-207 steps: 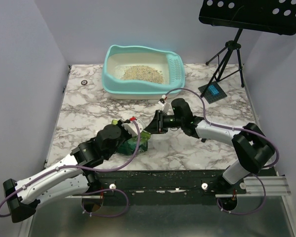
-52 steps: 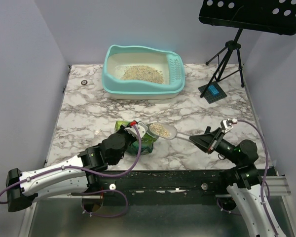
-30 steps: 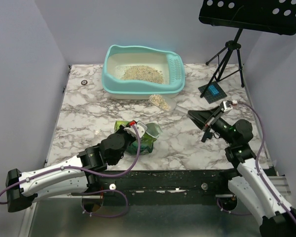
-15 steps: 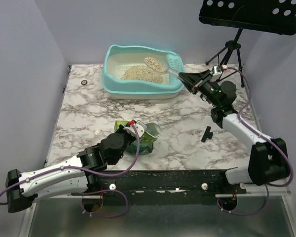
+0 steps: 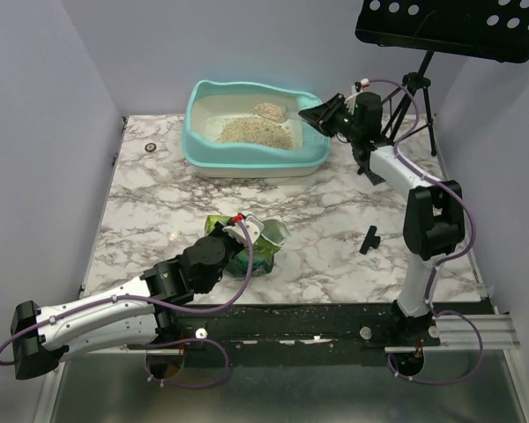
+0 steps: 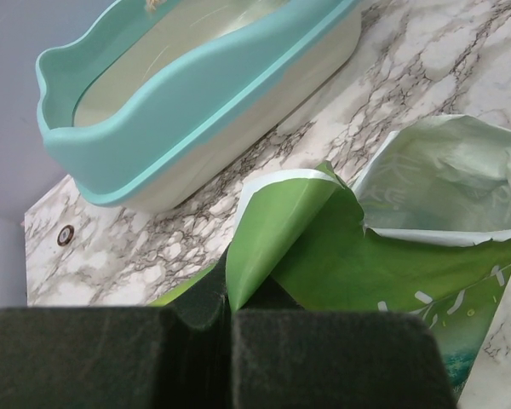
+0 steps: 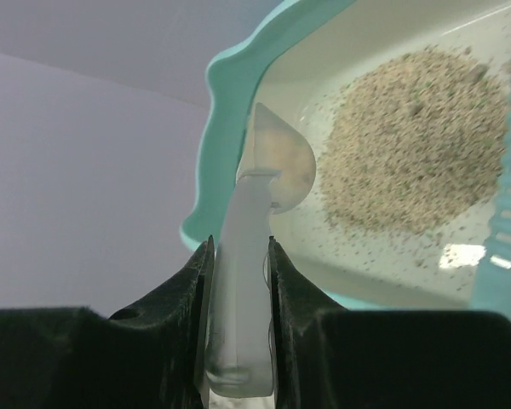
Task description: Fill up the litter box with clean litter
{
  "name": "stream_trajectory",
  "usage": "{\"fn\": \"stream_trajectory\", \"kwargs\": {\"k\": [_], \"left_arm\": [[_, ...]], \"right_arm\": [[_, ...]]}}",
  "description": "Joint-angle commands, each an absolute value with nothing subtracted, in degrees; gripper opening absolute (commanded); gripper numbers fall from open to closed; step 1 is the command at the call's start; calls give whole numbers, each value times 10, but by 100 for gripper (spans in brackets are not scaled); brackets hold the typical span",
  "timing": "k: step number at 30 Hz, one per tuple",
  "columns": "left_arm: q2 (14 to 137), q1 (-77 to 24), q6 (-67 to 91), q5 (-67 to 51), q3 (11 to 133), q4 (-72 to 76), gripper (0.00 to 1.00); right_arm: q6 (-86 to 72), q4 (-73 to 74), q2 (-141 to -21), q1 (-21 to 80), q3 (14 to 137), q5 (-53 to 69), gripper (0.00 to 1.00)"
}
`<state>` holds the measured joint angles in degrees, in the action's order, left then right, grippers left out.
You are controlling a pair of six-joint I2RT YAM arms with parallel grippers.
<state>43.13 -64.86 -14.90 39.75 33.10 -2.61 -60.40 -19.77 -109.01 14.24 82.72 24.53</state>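
The turquoise litter box (image 5: 247,159) stands at the back of the table with a pile of clean litter (image 5: 254,130) on its cream floor. My right gripper (image 5: 322,115) is shut on the handle of a clear plastic scoop (image 5: 271,110), whose bowl holds tan granules above the box's inside. In the right wrist view the scoop handle (image 7: 243,290) sits between the fingers, left of the litter pile (image 7: 417,162). The green litter pouch (image 5: 257,248) lies open on the marble. My left gripper (image 6: 228,311) is shut on a flap of the pouch (image 6: 272,221).
A slotted turquoise grate is built into the box's right wall. A black music stand's tripod (image 5: 406,97) stands right behind my right arm. A small black part (image 5: 368,238) and a dark square pad (image 5: 381,164) lie on the right, a small ring (image 5: 150,146) far left.
My right arm carried the filled scoop from beside the pouch up and back, then left over the litter box. The left arm and pouch stayed still.
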Motion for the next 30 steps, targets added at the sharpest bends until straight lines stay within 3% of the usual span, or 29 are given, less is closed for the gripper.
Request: {"fn": "stream_trajectory", "kwargs": {"k": [1,10,16,23,30], "left_arm": [[441,-642,-136,396,335,-30,0],[448,-639,-134,396,338,-33,0],[449,-639,-132,395,345,-44,0],[446,-639,-129,391,346,-52,0],[439,-639,-127,391,348,-57,0]], "right_arm": [[-429,48,-1159,149,974,225,1],[-153,310,-1215,220,1183,61,1],[-50,391,-1214,282,1273,-58,1],[-6,395,-1162,321,1239,-201,1],[-46,333,-988,330,1075,-167,1]]}}
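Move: The right gripper holds the loaded scoop high above the litter box. The litter pile in the box lies about 13 cm to its left, 4 cm farther out and some 20 cm below. The box's slotted end is about 3 cm to the right, 2 cm ahead and 14 cm below, and the black keypad sits 21 cm right, 4 cm back, on the table. From the left gripper the pile is some 35 cm ahead, 4 cm right and 18 cm lower. Tip the scoop out over the box: roll the right hand about 70 degrees so that its left side sinks and the fingers swing from level to steeply down. Meanwhile dip forward and some 5 cm down, sweep left and back up, then draw back and right to finish about 5 cm nearer the base. Keep the fingers closed on the handle. ##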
